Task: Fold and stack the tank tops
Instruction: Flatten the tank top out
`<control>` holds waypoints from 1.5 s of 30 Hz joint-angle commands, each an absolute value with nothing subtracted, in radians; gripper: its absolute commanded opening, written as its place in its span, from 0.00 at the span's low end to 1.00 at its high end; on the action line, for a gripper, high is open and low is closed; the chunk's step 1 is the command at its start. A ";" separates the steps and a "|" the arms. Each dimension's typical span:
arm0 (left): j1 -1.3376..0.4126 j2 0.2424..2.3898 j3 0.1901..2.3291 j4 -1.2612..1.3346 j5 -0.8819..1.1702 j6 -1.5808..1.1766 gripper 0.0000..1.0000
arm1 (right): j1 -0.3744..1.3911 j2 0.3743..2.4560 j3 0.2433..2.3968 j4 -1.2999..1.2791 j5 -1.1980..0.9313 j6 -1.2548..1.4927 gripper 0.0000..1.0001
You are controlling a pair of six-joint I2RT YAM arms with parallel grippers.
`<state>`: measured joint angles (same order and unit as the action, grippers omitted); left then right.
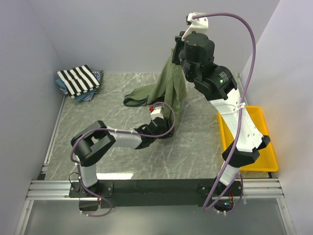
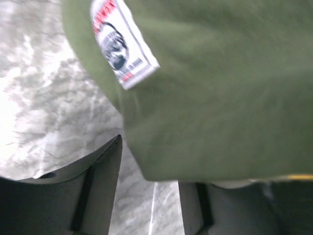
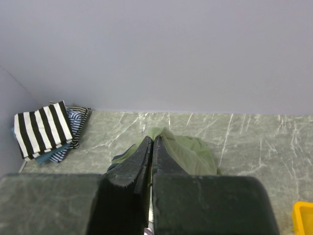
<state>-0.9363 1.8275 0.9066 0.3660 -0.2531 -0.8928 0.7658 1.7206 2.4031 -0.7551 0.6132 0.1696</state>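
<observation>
An olive green tank top (image 1: 168, 90) hangs from my right gripper (image 1: 177, 48), which is raised high at the back. Its lower part trails onto the table. In the right wrist view, that gripper (image 3: 152, 147) is shut on a bunched edge of the green cloth (image 3: 188, 154). My left gripper (image 1: 168, 129) sits low at the hanging hem. In the left wrist view it is open (image 2: 149, 196), and a corner of the green cloth (image 2: 220, 98) with a white label (image 2: 122, 41) hangs just over the gap between its fingers (image 2: 93, 191). A folded black-and-white striped tank top (image 1: 78, 80) lies on blue patterned ones (image 1: 95, 92) at the back left.
A yellow tray (image 1: 268, 142) stands at the table's right edge, partly under my right arm. Grey walls close in the back and both sides. The folded stack (image 3: 41, 128) sits in the back left corner, against the left wall.
</observation>
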 commanded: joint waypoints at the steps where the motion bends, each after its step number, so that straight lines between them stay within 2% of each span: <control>1: -0.936 1.844 0.954 0.307 -0.363 -0.897 0.52 | 0.765 1.680 2.430 -0.703 0.623 0.164 0.00; 6: -0.939 1.850 0.982 0.262 -0.429 -0.928 0.44 | 0.765 1.678 2.430 -0.704 0.620 0.166 0.00; 17: -0.940 1.887 1.017 0.235 -0.454 -0.943 0.36 | 0.765 1.680 2.425 -0.715 0.617 0.175 0.00; 23: -0.939 1.881 1.017 0.215 -0.506 -0.950 0.16 | 0.765 1.667 2.411 -0.713 0.641 0.172 0.00; 25: -0.937 1.856 1.012 0.178 -0.523 -0.953 0.01 | 0.767 1.661 2.408 -0.710 0.656 0.164 0.00; 27: -0.936 1.821 0.999 0.149 -0.557 -0.953 0.01 | 0.764 1.648 2.408 -0.709 0.675 0.155 0.00; 32: -0.931 1.544 0.881 -0.041 -0.666 -0.976 0.01 | 0.743 1.606 2.396 -0.696 0.738 0.133 0.00; 36: -0.923 1.150 0.841 -0.257 -0.800 -0.974 0.01 | 0.695 1.522 2.349 -0.700 0.741 0.150 0.00; 38: -0.922 1.019 0.880 -0.380 -0.839 -0.960 0.01 | 0.670 1.480 2.318 -0.693 0.736 0.159 0.00; 39: -0.919 0.903 0.905 -0.405 -0.879 -0.924 0.01 | 0.660 1.438 2.289 -0.689 0.738 0.164 0.00; 42: -0.919 0.751 1.037 -0.436 -0.913 -0.792 0.00 | 0.644 1.347 2.228 -0.677 0.739 0.176 0.00; 45: -0.919 0.730 1.230 -0.446 -0.930 -0.649 0.01 | 0.643 1.255 2.166 -0.660 0.727 0.193 0.00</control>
<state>-0.9230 0.7372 1.1042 -0.3840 -0.8497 -0.8207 0.6472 1.3537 2.1990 -0.7368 0.7136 0.1711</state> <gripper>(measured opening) 0.018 0.010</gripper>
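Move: The right hand, high up, already holds the tank top. The garment's hanging edge is almost between the left fingers, some 3 cm ahead of that hand, 2 cm left and 1 cm lower; its dark-trimmed end lies on the table about 22 cm ahead and 18 cm left. From the right hand the hanging edge is roughly 5 cm back, 6 cm left and 47 cm down, the yellow bin some 38 cm right, 11 cm back and 50 cm below. Forward, left and slightly down, the left hand eases about 4 cm onto the hanging edge and closes from half open to pinch it, then sweeps fast up and left, some 35 cm up, drawing back somewhat, tipping its fingers up and turning counter-clockwise. The right hand waits, then keeps its grip and pulls away right, back and a little up. ##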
